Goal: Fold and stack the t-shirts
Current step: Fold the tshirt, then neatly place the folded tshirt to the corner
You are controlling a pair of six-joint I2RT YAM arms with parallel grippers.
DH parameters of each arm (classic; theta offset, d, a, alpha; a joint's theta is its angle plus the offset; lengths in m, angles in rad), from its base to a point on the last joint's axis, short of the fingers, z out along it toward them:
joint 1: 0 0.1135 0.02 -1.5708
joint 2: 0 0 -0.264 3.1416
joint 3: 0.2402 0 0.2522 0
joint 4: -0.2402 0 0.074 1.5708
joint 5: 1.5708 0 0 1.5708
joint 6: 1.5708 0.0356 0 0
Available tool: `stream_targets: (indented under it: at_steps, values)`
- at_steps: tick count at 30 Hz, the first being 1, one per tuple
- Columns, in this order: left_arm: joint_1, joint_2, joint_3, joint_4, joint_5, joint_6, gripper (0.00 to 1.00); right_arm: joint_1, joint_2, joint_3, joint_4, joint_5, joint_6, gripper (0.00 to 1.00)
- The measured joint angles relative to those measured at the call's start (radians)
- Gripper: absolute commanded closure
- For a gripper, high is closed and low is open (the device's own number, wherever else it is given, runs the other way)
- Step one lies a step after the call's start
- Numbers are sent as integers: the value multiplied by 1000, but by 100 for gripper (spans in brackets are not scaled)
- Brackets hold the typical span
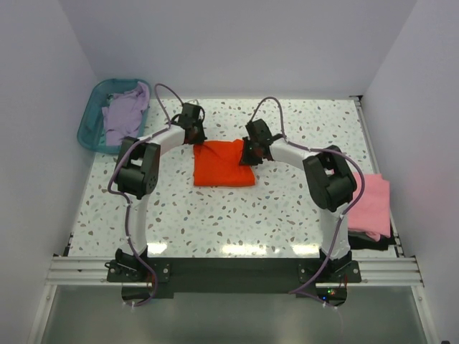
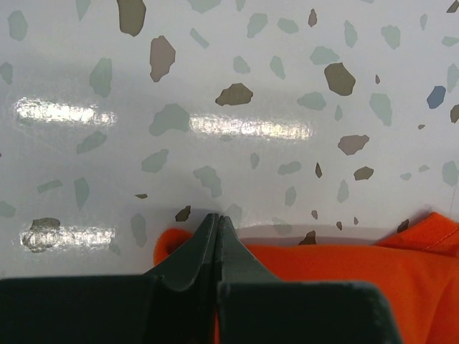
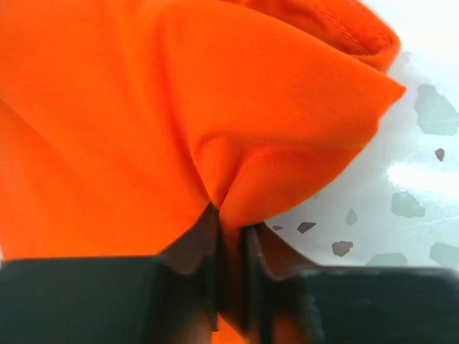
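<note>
An orange-red t-shirt (image 1: 222,163) lies folded into a rectangle in the middle of the table. My right gripper (image 1: 249,152) is at its right edge, and the right wrist view shows it (image 3: 231,218) shut on a pinched fold of the orange cloth (image 3: 143,107). My left gripper (image 1: 195,135) is at the shirt's far left corner. In the left wrist view it (image 2: 217,218) is shut, tips together, just past the orange edge (image 2: 344,279), with no cloth showing between the tips. A lavender t-shirt (image 1: 125,111) lies in the basket. A pink t-shirt (image 1: 369,204) lies folded at the right.
The teal basket (image 1: 90,122) stands at the table's far left corner. The pink shirt rests on a dark pad (image 1: 373,244) at the right edge. White walls close in the table on the left, the back and the right.
</note>
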Motion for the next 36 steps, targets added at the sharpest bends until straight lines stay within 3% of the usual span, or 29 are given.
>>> stream_targets:
  at_steps: [1, 5, 8, 14, 20, 28, 36]
  values:
    - [0, 0, 0, 0, 2, 0, 100, 8, 3, 0, -4, 15, 17, 100]
    - [0, -2, 5, -9, 2, 2, 75, 18, -7, 0, -18, 75, 56, 100]
    - [0, -8, 40, -37, 0, 1, 63, 18, -31, -14, -52, 133, 67, 100]
    - [0, -97, 137, -78, -11, -1, 62, 12, -85, -30, -169, 281, 103, 100]
    - [0, -271, 134, -73, -5, -4, 63, 5, -108, 17, -356, 474, 188, 100]
    - [-23, -523, -95, -61, 32, -26, 64, -46, -46, 279, -726, 696, 376, 100]
    - [-58, -713, -322, -74, 128, -26, 64, -195, -32, 351, -984, 791, 533, 100]
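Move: The folded orange t-shirt's middle is some 7 cm to the left of my right hand and about 1 cm nearer me; its bunched right side is already between these part-open fingers. The pink t-shirt stack is roughly 38 cm to that hand's right and 18 cm back. From my left hand, shut at the far left corner, the shirt's middle lies about 9 cm right and 10 cm back, with the basket some 31 cm left and 11 cm farther out. I shut my right fingers the rest of the way on the bunched side of the orange shirt and carry it about 24 cm to the right towards the pink stack, rising some 9 cm, turning the hand clockwise while its left side dips. My left fingers part and come off the corner; that hand climbs about 20 cm, then draws back some 11 cm. ##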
